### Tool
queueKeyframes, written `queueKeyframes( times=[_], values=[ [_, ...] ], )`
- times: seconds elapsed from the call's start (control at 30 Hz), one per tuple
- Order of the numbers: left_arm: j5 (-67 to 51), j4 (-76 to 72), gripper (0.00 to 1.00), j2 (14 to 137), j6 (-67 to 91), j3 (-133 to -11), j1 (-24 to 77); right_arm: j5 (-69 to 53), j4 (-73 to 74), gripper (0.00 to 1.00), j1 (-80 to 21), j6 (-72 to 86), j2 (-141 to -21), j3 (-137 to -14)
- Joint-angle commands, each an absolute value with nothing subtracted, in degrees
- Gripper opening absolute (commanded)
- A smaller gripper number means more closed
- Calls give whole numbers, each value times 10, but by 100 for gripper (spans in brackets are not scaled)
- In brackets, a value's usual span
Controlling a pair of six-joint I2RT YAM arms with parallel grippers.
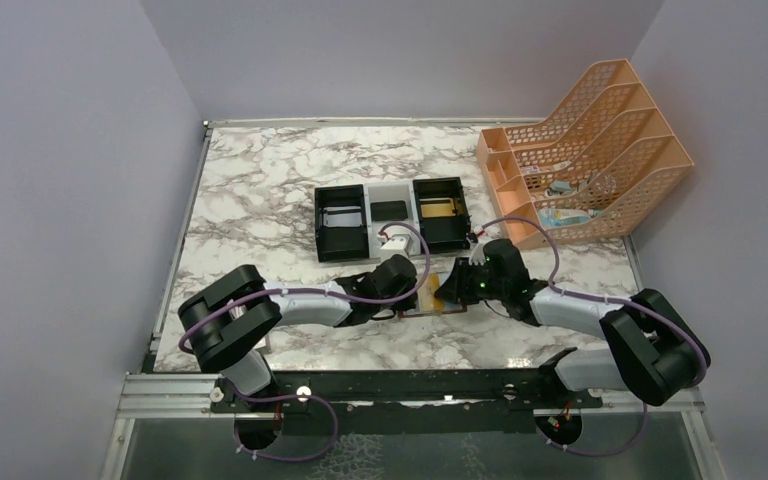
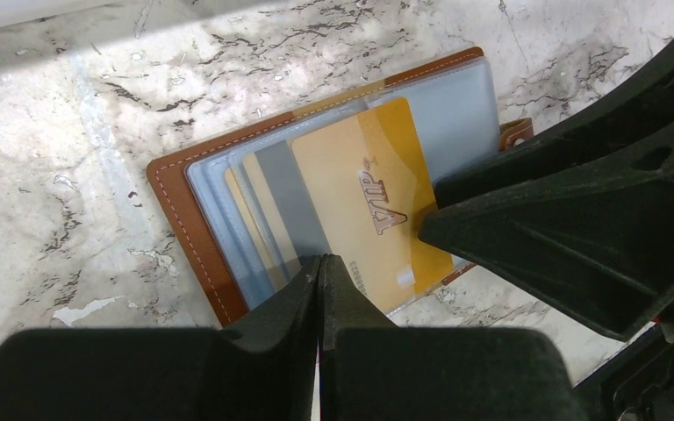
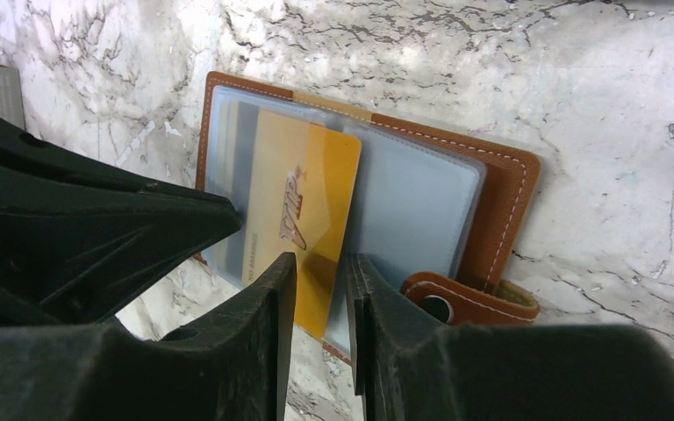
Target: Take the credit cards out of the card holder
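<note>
The card holder (image 2: 175, 189), brown leather with blue-grey sleeves, lies open and flat on the marble table between both grippers. A gold VIP credit card (image 2: 360, 193) sticks partly out of a sleeve, and edges of other cards show in the sleeves beside it. My left gripper (image 2: 320, 263) is shut, its tips over the holder's near edge with nothing seen between them. In the right wrist view the holder (image 3: 500, 202) shows its snap tab (image 3: 469, 298). My right gripper (image 3: 320, 267) stands slightly open just above the gold card's (image 3: 303, 193) free corner.
A black-white-black tray (image 1: 345, 225) stands behind the grippers, with a gold card (image 1: 438, 208) in its right compartment and a dark one (image 1: 390, 208) in the middle. An orange file rack (image 1: 585, 150) fills the back right.
</note>
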State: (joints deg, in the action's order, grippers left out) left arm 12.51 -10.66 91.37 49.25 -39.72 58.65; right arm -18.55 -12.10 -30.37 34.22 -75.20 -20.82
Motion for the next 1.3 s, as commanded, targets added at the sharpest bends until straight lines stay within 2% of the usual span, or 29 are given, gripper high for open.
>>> queueKeyframes(
  times=[0.0,0.23,0.4,0.5,0.8,0.87,1.0,1.13,1.27],
  values=[
    [150,-18,4,942,476,-399,590,-186,-149,29,-296,354,-778,-199],
    [148,-13,2,954,469,-406,591,-227,-214,27,-293,395,-820,-188],
    [150,-9,0,955,469,-407,592,-214,-218,9,-288,406,-795,-176],
    [154,-8,0,952,470,-405,592,-201,-207,2,-275,407,-768,-165],
    [149,-11,1,943,473,-405,594,-192,-184,1,-248,411,-718,-149],
    [139,-25,4,932,477,-406,598,-199,-189,1,-247,411,-723,-149],
    [128,-47,19,912,481,-422,611,-201,-195,1,-247,412,-731,-149],
    [130,-65,31,903,476,-445,620,-194,-193,1,-246,413,-726,-148],
    [116,-108,32,919,471,-446,621,-195,-194,1,-247,413,-725,-148]
  ],
)
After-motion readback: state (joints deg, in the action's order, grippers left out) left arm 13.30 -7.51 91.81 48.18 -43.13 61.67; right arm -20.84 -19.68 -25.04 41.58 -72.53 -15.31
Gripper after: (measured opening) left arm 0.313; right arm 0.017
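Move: The VIP card lying across the open card holder is the thing to grip: its middle is about 2 cm left of the right hand, 1 cm ahead and 1 cm below. The striped card peeping out from under it lies 4 cm left and 1 cm ahead, the snap tab 6 cm to the right and level. The black-and-white case is some 15 cm ahead and 10 cm left. From the left hand, the VIP card is about 3 cm right and 2 cm ahead. While the left fingertips, nearly shut, stay put on the cards' near-left part to hold the card holder down, the right hand's parted fingers dip and edge left about 1 cm around the VIP card's right-hand edge, pinch it shut, then rise 1 cm and draw it some 2.5 cm to the right, turning roughly 10 degrees. With the right hand then still and keeping its pinch, the left opens about a third and comes free, going right, back and up, some 2 cm in all. ##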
